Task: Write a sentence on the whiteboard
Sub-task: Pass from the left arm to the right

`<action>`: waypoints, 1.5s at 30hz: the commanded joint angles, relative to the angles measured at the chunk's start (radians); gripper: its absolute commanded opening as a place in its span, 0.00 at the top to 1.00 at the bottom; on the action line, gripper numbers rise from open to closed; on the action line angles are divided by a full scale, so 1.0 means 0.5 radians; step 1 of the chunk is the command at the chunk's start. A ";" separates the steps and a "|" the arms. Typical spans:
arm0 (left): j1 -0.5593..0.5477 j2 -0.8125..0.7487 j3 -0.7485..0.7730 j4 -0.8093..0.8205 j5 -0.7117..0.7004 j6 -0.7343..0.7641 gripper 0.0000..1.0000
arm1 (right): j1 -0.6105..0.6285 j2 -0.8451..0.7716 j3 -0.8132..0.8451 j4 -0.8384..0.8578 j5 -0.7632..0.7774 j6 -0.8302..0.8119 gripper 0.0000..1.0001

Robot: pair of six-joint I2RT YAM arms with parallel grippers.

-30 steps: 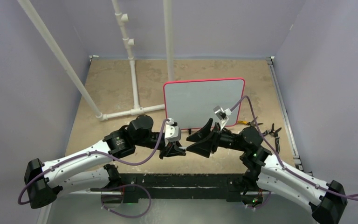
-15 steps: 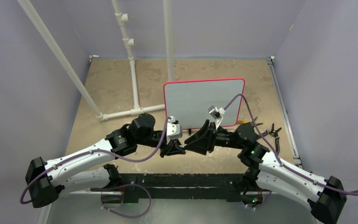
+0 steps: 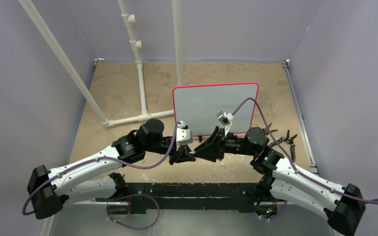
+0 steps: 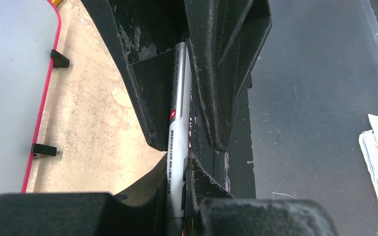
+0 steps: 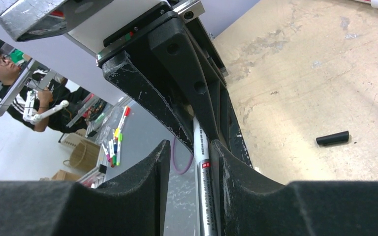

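Observation:
The whiteboard (image 3: 211,105) lies flat on the tan table beyond both grippers; its pink-red frame encloses a blank face, and no sentence shows on it. My left gripper (image 3: 191,157) is shut on a silver marker (image 4: 177,140), which sticks out toward the right gripper (image 3: 203,149). In the right wrist view the marker (image 5: 204,187) rests against one of the right gripper's fingers (image 5: 236,167), with a gap to the other, so the right gripper (image 5: 191,147) stands open around it. The two grippers meet tip to tip just in front of the board's near edge (image 4: 34,113).
A white pipe frame (image 3: 140,73) stands at the back left of the table. Pliers lie near the right edge. A short black cap (image 5: 332,138) lies on the table. Grey walls enclose three sides.
The right gripper has stayed at the marker held by the left gripper, and its jaws have narrowed around it. The left arm has barely shifted.

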 commanded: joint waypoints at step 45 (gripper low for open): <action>0.058 -0.064 0.446 -0.383 -0.564 0.052 0.20 | 0.017 -0.162 0.400 -0.881 0.783 -0.469 1.00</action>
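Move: Already lying between the right hand's half-open fingers, the marker has its middle about 1 cm below that hand point and otherwise level with it. The loose black cap lies on the table some 7 cm ahead, 11 cm left and 22 cm below; the whiteboard's middle is about 27 cm ahead, 7 cm right and equally low. The left hand still grips the marker's tip end, with the right fingers about 6 cm to its right, 1 cm ahead and 1 cm higher. Sinking about 1 cm, the right hand closes its fingers on the marker's barrel while the left keeps the tip end still. Only then do the left fingers spread wide, that hand going forward and up about 3 cm each way. The right, gripping, draws the marker forward some 4 cm and 2 cm right, turning clockwise about 15 degrees. ##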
